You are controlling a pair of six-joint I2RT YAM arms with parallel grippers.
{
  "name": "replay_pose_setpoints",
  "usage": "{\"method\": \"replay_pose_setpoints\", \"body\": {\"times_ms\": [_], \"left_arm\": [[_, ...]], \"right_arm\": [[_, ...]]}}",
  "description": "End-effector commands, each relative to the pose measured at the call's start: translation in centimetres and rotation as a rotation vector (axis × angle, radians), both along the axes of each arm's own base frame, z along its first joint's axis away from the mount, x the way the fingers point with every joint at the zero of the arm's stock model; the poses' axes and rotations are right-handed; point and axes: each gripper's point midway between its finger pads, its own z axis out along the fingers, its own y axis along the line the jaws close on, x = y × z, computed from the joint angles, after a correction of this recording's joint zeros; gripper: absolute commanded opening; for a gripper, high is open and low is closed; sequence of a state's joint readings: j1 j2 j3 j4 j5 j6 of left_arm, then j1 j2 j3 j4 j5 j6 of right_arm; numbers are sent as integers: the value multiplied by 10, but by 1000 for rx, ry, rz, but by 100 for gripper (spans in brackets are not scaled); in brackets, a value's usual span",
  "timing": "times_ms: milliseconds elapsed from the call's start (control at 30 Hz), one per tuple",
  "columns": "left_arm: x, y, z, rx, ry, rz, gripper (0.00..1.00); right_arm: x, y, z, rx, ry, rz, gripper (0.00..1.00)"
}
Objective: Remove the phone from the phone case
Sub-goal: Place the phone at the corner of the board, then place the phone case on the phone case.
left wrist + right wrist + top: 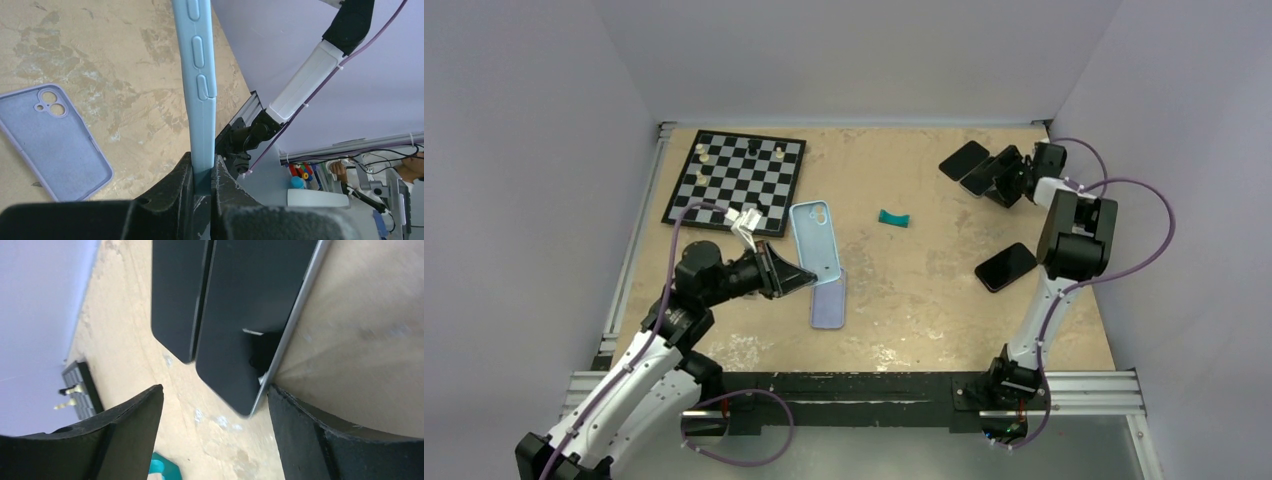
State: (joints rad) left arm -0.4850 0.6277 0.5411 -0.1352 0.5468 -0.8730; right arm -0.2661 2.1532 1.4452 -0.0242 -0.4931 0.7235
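Observation:
My left gripper (792, 279) is shut on the lower edge of a light blue phone case (816, 240), holding it tilted up off the table. The left wrist view shows the case (197, 75) edge-on, pinched between the fingers of the left gripper (202, 175). No phone shows inside it. At the far right my right gripper (1004, 180) stands open with nothing between its fingers. Just beyond the right gripper (216, 390) a dark phone with a silver edge (250, 305) lies flat on the table. A second dark phone (175, 295) lies beside it.
A purple phone case (829, 300) lies flat below the blue one. A third dark phone (1005, 267) lies at mid right. A chessboard (734, 180) with a few pieces sits at the back left. A small teal object (892, 219) lies mid-table.

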Motion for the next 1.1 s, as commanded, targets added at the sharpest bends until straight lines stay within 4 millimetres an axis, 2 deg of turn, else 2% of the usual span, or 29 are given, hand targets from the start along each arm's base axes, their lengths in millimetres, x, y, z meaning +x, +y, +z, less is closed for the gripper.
{"method": "replay_pose_setpoints", "body": {"times_ms": [0, 100, 167, 200, 300, 367, 467, 533, 600, 667, 767, 933, 1067], "left_arm": [[4, -12, 20, -95, -49, -41, 0], [7, -22, 15, -101, -20, -62, 0], [8, -32, 12, -102, -3, -89, 0], [10, -37, 8, -97, 10, -93, 0], [15, -48, -12, -56, 50, -97, 0], [22, -47, -30, 12, 73, -71, 0], [26, -40, -55, 107, 99, -41, 0], [27, -31, -74, 181, 114, -13, 0], [23, -21, -94, 256, 130, -4, 0], [20, -10, -111, 345, 133, -2, 0], [13, -7, -131, 399, 160, -44, 0], [5, -12, -154, 395, 204, -99, 0], [5, -12, -164, 407, 217, -107, 0]], "right_arm": [[-29, -18, 34, -184, -16, -21, 81], [-63, -16, 35, -227, 1, -33, 84], [-82, -2, 45, -233, -35, -14, 85], [-89, 11, 63, -245, -85, 10, 85], [-112, 73, 84, -269, -159, 173, 85], [-131, 113, 88, -289, -175, 295, 85], [-164, 146, 88, -251, -191, 401, 83], [-182, 154, 87, -240, -179, 444, 82], [-194, 162, 93, -243, -197, 487, 81], [-202, 163, 101, -240, -214, 503, 81], [-208, 168, 115, -220, -252, 521, 81], [-212, 172, 123, -202, -275, 542, 80], [-216, 174, 126, -198, -286, 553, 80]]}}
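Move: The lavender case lies some 7 cm ahead of the left hand, 3 cm right and 20 cm below, with the toy blocks about 13 cm ahead and 17 cm left of the hand. For the empty right hand, the black phone is about 21 cm straight back; the just-placed phone is 4 cm ahead and 2 cm left, and the other bare phone 9 cm ahead and 8 cm left, all 3 cm lower. The left fingers keep their pinch on the near end of the light-blue case and lower it some 17 cm towards the lavender case, swinging right and then back left on the way, the left side rolling up about 25 degrees. The right hand, already open, comes free of the placed phone and draws back about 21 cm, swings left 17 cm and rises 12, turning some 30 degrees counter-clockwise. ##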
